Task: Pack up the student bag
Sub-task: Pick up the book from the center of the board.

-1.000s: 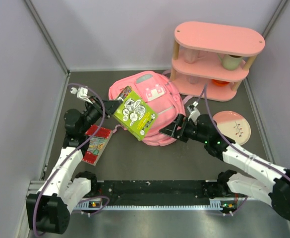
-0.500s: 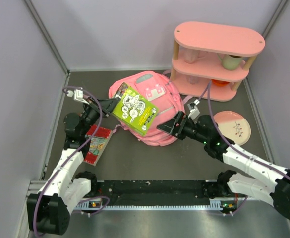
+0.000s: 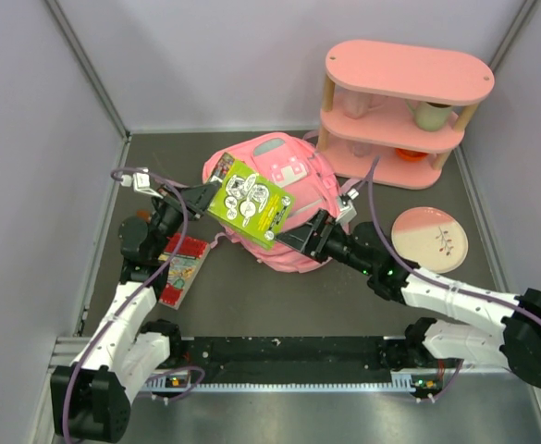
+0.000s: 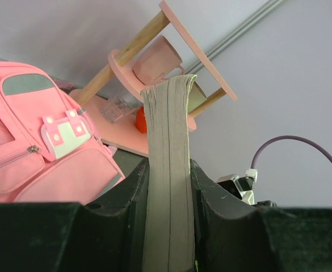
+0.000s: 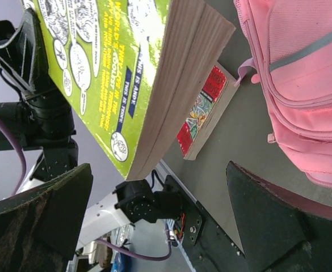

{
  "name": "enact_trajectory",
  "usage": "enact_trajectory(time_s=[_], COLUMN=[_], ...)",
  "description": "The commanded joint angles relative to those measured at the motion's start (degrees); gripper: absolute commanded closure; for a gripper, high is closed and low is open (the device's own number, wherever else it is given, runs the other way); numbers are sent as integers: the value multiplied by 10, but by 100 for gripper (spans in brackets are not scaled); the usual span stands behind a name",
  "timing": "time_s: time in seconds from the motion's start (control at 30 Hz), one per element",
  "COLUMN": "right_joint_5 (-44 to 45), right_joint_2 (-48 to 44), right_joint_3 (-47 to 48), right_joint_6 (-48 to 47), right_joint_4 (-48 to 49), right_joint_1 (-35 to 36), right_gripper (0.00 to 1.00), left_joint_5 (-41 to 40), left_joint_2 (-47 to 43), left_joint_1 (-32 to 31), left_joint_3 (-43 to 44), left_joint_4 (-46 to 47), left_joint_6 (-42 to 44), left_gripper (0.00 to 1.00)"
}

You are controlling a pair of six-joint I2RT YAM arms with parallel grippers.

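Observation:
The student bag (image 3: 293, 171), a pink backpack, lies in the middle of the table; it also shows as the bag (image 4: 29, 153) and the bag (image 5: 302, 85). A thick green book (image 3: 250, 202) hangs tilted above the bag's left side. My left gripper (image 3: 205, 196) is shut on the book's left edge, and the page block (image 4: 167, 170) is pinched between the jaws. My right gripper (image 3: 300, 239) stands open just off the book's lower right corner, apart from it. The green cover (image 5: 103, 68) fills the upper left of the right wrist view, with nothing between the right gripper (image 5: 160, 209) jaws.
A red-covered book (image 3: 181, 268) lies flat on the table left of the bag, below the left arm. A pink oval shelf unit (image 3: 404, 106) with cups stands at the back right. A pink plate (image 3: 430, 238) sits right of the bag. Walls close in on both sides.
The left arm has carried the green book a little up and toward the bag's top. The right gripper has slid left along the bag's front toward the book's corner and opened slightly wider.

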Motion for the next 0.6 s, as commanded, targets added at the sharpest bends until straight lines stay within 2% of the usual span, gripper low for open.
enact_trajectory(time_s=[0.0,0.23,0.4,0.57], right_joint_5=[11,34,-16,-100], right_joint_2=[13,57,120,201], right_joint_3=[18,25,69,75], right_joint_6=[-1,-11,5,65], right_joint_4=[70,131,152,335], right_joint_1=[6,5,-31,-75], right_gripper=[1,1,1,2], left_joint_5=[-13,-4,19,44], left_joint_2=[-12,-7,-5,-3], left_joint_1=[0,0,0,0], left_joint_3=[2,-7,-9,-4], left_joint_4=[87,107,130,122], left_joint_6=[-28,-52,-75,-63], left_gripper=[100,100,100,100])
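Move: The green book, pinched in the left hand, has its middle about 7 cm ahead of the open right hand, 8 cm to its left and 4 cm above it. The pink bag's middle is some 17 cm ahead, 3 cm left and 17 cm below the right hand; the red book lies about 27 cm left, 2 cm ahead and 22 cm below. From the left hand, the green book's middle is roughly 8 cm right, 2 cm ahead and 6 cm lower. Forward and somewhat to its left, slowly at first and then quicker, the right hand goes about 5 cm to bring its wide-open fingers around the free end of the green book, rolling only slightly. The left hand keeps its pinch on the other end and late on eases back about 1 cm. Whether the right fingers already touch the book can't be told. ##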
